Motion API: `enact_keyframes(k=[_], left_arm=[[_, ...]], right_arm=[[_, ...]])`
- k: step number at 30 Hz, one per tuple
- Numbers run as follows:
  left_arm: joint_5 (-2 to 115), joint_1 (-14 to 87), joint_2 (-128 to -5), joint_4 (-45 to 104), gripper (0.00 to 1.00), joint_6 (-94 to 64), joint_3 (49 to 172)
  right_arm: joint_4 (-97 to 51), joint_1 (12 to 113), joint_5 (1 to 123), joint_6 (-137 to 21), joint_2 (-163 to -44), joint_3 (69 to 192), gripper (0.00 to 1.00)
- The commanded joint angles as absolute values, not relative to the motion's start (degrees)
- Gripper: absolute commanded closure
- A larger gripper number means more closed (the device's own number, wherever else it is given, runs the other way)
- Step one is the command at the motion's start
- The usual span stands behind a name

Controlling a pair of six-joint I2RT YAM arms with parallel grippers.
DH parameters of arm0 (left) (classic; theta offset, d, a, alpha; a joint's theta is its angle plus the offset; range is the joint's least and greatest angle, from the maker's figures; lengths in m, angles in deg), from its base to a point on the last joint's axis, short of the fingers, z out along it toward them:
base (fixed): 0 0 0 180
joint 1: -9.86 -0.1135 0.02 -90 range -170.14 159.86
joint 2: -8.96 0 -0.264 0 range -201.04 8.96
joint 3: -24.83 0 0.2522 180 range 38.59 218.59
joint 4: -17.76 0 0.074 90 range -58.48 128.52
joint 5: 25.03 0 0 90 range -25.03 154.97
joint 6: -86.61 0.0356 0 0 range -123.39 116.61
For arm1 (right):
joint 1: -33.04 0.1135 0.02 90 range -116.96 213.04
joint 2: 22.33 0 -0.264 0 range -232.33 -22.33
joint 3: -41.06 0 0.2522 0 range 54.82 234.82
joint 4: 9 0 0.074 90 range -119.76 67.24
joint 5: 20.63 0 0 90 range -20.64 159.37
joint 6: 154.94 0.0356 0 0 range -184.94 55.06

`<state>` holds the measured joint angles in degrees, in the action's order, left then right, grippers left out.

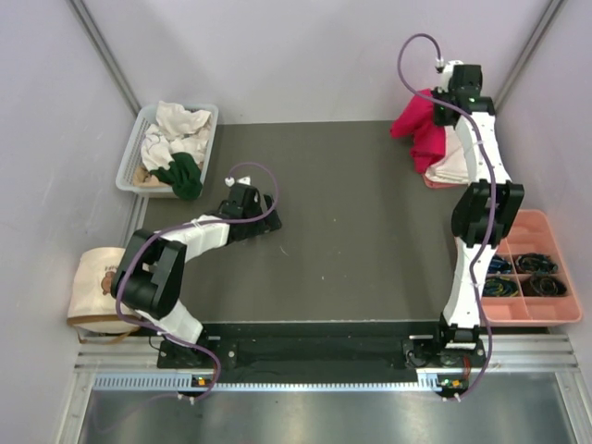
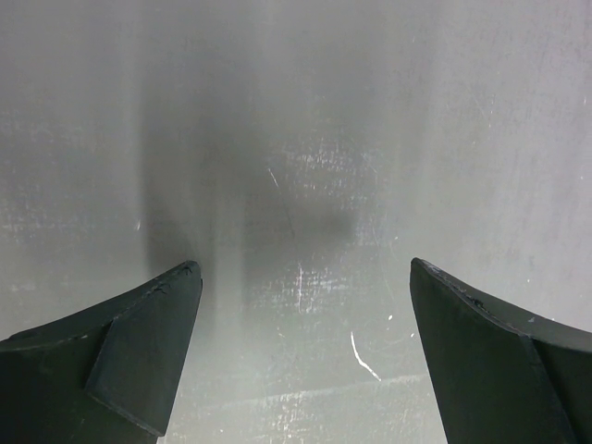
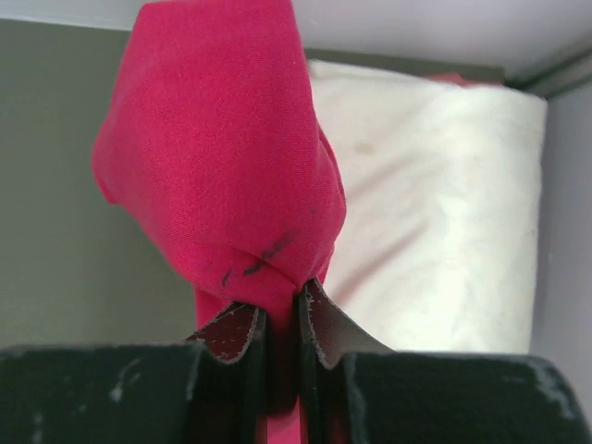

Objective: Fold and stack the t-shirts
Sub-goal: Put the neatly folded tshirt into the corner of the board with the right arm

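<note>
My right gripper (image 1: 437, 109) (image 3: 282, 310) is shut on a bunched crimson-red t-shirt (image 1: 418, 125) (image 3: 222, 157), held up at the far right of the table. Under and behind it lies a folded cream-white t-shirt (image 1: 455, 159) (image 3: 435, 203) on a salmon-pink one (image 1: 435, 181). My left gripper (image 1: 262, 225) (image 2: 305, 287) is open just above the bare dark mat (image 2: 305, 185) at the left, with nothing between its fingers. More t-shirts, cream-white (image 1: 180, 125) and dark green (image 1: 183, 174), lie crumpled in a grey bin (image 1: 129, 157) at the far left.
A round beige fabric bag (image 1: 92, 287) sits off the mat's left edge. A pink divided tray (image 1: 546, 277) with dark cables stands at the right. Pale walls close in on three sides.
</note>
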<state>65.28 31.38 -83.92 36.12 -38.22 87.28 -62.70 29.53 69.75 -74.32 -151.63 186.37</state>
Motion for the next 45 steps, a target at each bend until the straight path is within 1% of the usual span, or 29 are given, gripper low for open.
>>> enact_keyframes(k=[1, 7, 9, 13, 16, 17, 21, 24, 31, 45], left_arm=[[64.0, 31.4, -81.9, 37.6, 0.01, -39.2, 84.2], [64.3, 31.4, -79.6, 37.5, 0.01, -39.2, 82.4], [64.3, 31.4, -79.3, 37.4, 0.01, -39.2, 81.9], [64.3, 31.4, -79.6, 37.4, 0.01, -39.2, 81.7], [64.2, 31.4, -80.7, 37.0, 0.01, -39.2, 81.8], [64.0, 31.4, -81.4, 36.8, 0.01, -39.2, 82.1], [63.8, 31.4, -82.7, 36.7, 0.01, -39.2, 82.9], [63.7, 31.4, -83.8, 36.8, 0.01, -38.9, 83.5], [63.6, 31.4, -85.5, 36.3, 0.01, -39.0, 84.1], [62.6, 31.4, -86.3, 35.8, 0.01, -39.2, 84.4]], right_arm=[[-63.4, 35.8, 64.3, -75.3, -140.7, 187.4, 1.00], [-65.0, 40.5, 63.0, -75.7, -136.7, 185.7, 1.00], [-65.1, 40.6, 61.3, -75.0, -135.4, 184.0, 1.00], [-61.0, 40.0, 62.2, -74.3, -134.8, 177.7, 1.00], [-61.3, 37.9, 59.4, -72.4, -140.4, 177.8, 1.00], [-61.9, 36.5, 58.7, -71.4, -144.8, 179.3, 1.00], [-63.9, 34.0, 58.4, -70.2, -154.0, 184.1, 1.00], [-64.3, 33.2, 58.5, -69.4, -157.3, 186.7, 1.00], [-62.8, 29.5, 61.1, -68.4, -155.8, 186.6, 1.00], [-63.2, 28.0, 65.1, -69.7, -150.0, 189.4, 1.00]])
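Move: The right hand holds the red t-shirt over the far right corner of the board, with the white stack's middle about 4 cm ahead, 9 cm to its right and some 18 cm below. The board's far edge runs about 13 cm ahead of this hand, 20 cm down; the pink tray lies roughly 32 cm back and 26 cm right. From the left hand the stack is about 26 cm ahead, 52 cm right and slightly lower. Keeping the red t-shirt pinched in its closed fingers, the right hand flings it up and left, about 14 cm sideways, drawing back a little. It then whips down some 24 cm beside the white stack while swinging back right and forward, fingers tipping down about 25 degrees, and finally lifts about 6 cm. ##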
